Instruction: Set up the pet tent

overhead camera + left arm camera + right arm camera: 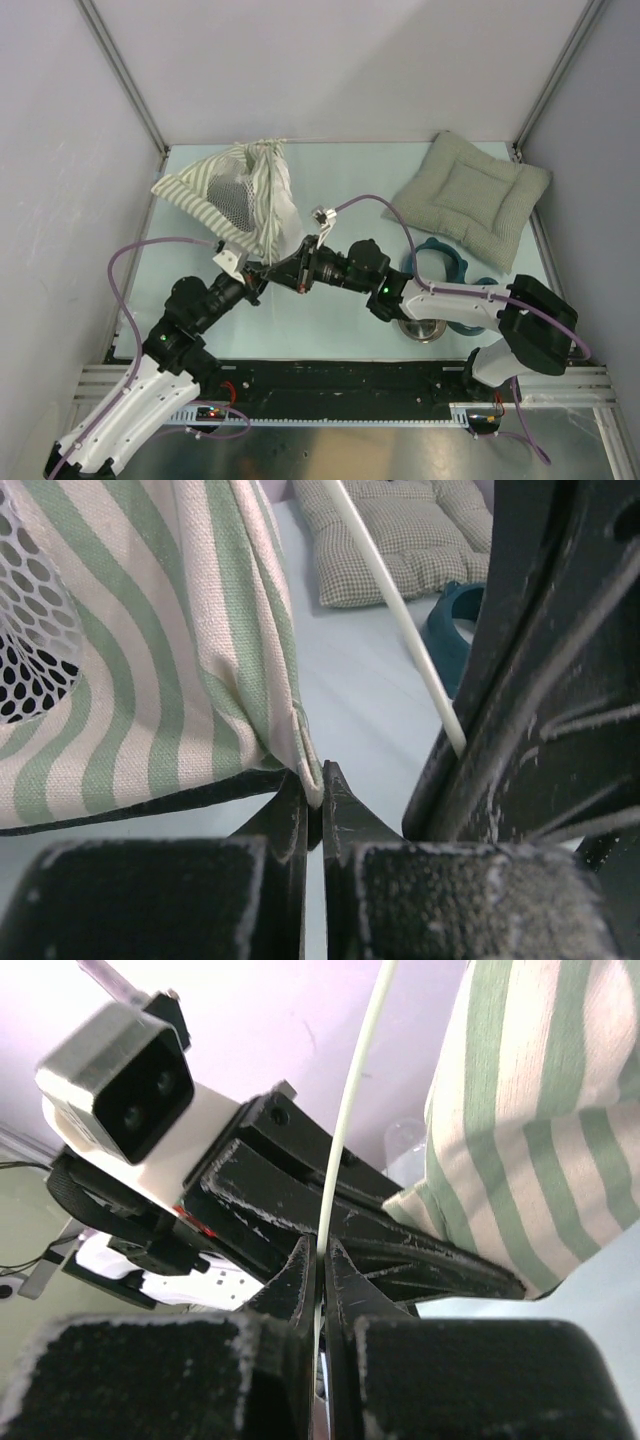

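The pet tent (240,195) lies slumped at the back left of the table, olive and white stripes with a grey mesh window (228,195). My left gripper (260,274) is shut on the tent's lower corner hem (308,770), close under the striped fabric (150,680). My right gripper (288,272) faces it nose to nose and is shut on a thin white rod (350,1100). The rod runs up past the striped cloth (540,1130) and shows slanting across the left wrist view as the white rod (395,605).
A quilted grey-green cushion (472,195) lies at the back right. A teal bowl stand (440,262) with a metal bowl (425,328) sits under the right arm. Walls close in at left, back and right.
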Available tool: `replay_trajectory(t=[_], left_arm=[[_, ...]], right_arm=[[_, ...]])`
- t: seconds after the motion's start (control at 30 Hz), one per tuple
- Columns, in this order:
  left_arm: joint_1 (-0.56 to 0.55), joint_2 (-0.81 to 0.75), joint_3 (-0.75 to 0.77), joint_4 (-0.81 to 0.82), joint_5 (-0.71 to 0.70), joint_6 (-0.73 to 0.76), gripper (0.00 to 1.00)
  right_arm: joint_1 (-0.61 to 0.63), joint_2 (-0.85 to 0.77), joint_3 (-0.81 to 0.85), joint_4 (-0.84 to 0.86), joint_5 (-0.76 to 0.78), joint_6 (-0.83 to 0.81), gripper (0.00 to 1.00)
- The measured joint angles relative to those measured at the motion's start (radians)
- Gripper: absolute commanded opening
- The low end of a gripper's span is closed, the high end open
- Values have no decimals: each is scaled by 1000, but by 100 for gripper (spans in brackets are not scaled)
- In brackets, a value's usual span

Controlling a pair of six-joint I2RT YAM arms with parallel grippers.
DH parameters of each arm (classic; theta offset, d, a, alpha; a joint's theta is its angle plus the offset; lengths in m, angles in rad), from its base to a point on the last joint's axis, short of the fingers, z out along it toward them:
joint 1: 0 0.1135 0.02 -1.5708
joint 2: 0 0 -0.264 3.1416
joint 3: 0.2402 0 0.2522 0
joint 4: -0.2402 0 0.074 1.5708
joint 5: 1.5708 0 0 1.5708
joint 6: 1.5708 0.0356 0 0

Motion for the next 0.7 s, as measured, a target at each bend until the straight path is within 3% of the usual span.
replay_trajectory(t=[0.7], left_arm=[[-8, 2, 12, 16, 3, -10, 0]], right_arm=[[-105, 33, 148, -64, -107, -20, 0]])
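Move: The right hand has the tent's thin white pole pinched. The striped fabric edge where the pole seems to go in lies roughly 12 cm above it, some 7 cm ahead and about 2 cm to its left. The striped tent corner in the left fingers is about 3 cm ahead, 3 cm left and 2 cm below, and the mesh window about 17 cm ahead and 10 cm left. From the left hand, that pole entry is some 14 cm up, 4 cm ahead and 1 cm right. Up and forward in about equal parts, roughly 5 cm in all, the right hand carries the pinched pole towards the striped edge above, rising past the left fingers with its wrist almost unturned and its fingers keeping their hold. The left hand stays nearly in place, still pinching the tent corner. ##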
